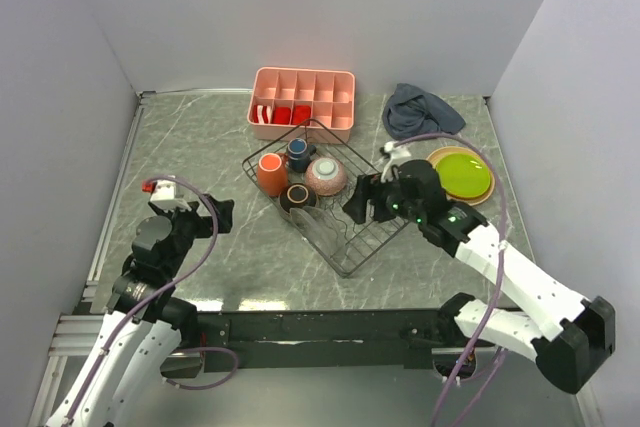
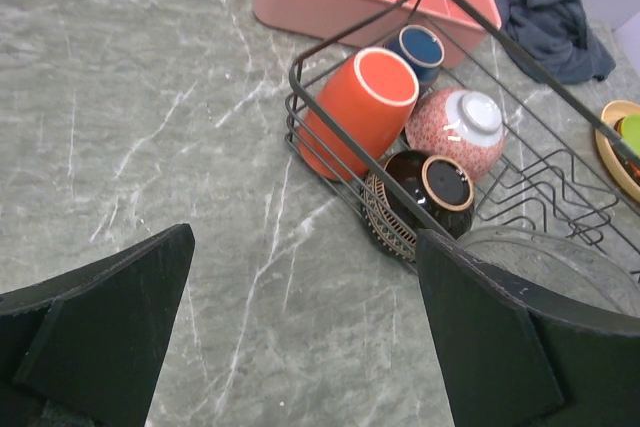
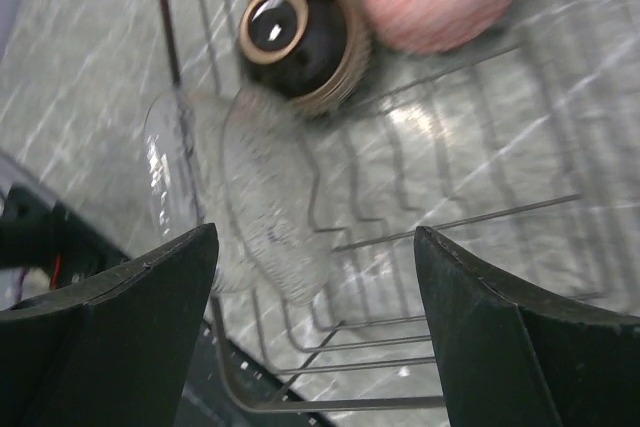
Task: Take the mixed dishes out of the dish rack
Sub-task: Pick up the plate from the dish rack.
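Observation:
The black wire dish rack [image 1: 352, 269] sits mid-table, turned diagonally. At its far end lie an orange mug [image 1: 271, 173], a small dark-blue cup [image 1: 298, 153], a pinkish speckled bowl [image 1: 326, 176] and a dark-brown bowl [image 1: 297, 197], all tipped or upside down. A clear glass dish [image 3: 265, 187] leans in the wavy slots beside the brown bowl [image 3: 300, 42]. My right gripper [image 1: 365, 202] hangs open over the rack's slots [image 3: 315, 235], holding nothing. My left gripper [image 1: 215, 215] is wide open above bare table left of the rack [image 2: 305, 237]. A lime green plate [image 1: 463, 172] lies on a tan plate [image 1: 438, 157] right of the rack.
A pink compartment tray [image 1: 303, 102] with red and white items stands just behind the rack. A crumpled grey cloth [image 1: 420, 110] lies at the back right. Grey walls close in the table on three sides.

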{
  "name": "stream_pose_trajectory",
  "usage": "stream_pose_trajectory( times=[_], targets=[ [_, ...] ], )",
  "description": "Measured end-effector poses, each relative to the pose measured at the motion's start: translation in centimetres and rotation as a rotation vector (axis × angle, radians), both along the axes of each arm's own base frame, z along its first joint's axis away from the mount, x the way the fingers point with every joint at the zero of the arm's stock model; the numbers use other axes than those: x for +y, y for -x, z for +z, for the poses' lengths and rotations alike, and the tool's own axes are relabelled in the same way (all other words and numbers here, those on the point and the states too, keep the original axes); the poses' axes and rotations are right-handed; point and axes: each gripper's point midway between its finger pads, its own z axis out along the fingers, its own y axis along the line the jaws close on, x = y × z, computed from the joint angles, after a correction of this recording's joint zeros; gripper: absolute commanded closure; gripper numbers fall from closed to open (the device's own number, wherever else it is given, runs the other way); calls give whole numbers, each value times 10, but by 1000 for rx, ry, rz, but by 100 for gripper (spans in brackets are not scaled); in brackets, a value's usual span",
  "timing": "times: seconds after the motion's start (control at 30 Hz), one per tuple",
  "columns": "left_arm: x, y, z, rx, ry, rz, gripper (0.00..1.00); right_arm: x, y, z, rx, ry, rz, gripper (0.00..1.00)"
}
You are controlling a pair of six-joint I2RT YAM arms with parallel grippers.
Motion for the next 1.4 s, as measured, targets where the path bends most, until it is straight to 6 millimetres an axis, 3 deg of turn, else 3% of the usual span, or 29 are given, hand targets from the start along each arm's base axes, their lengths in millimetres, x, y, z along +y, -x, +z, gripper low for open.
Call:
stream_pose_trajectory(
  times=[0.2,0.37,0.67,1.4],
  targets=[
    [4,1,13,-55,8,20,1,31,20,-26,87,38,109,15],
    [5,0,15,-65,11,22,1,50,25,-36,120,64,159,18],
    [4,-1,19,-78,16,21,1,60,20,-60,179,112,169,28],
    [3,-2,17,-73,14,18,0,73,9,-51,191,153,159,52]
  ],
)
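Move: Some 7 cm to the right hand's left, 2 cm back and about 10 cm below stands the nearer clear glass plate, upright in the rack. The second glass plate leans about 4 cm farther left. The black bowl sits roughly 15 cm left and 6 cm ahead of the hand, the pink bowl 8 cm left and 11 cm ahead, both around 11 cm down. From the left hand the nearer plate lies about 24 cm right, level, and 11 cm lower. Swinging left about 7 cm while sinking some 6 cm, the right hand comes over the nearer glass plate, first easing back 2 cm, then slightly forward and up about 1 cm. Its wrist tips down and turns counter-clockwise roughly 10 degrees each, as the fingers narrow to about half open, one either side of the plate's rim, not yet pinching. The left hand rises about 2 cm. ##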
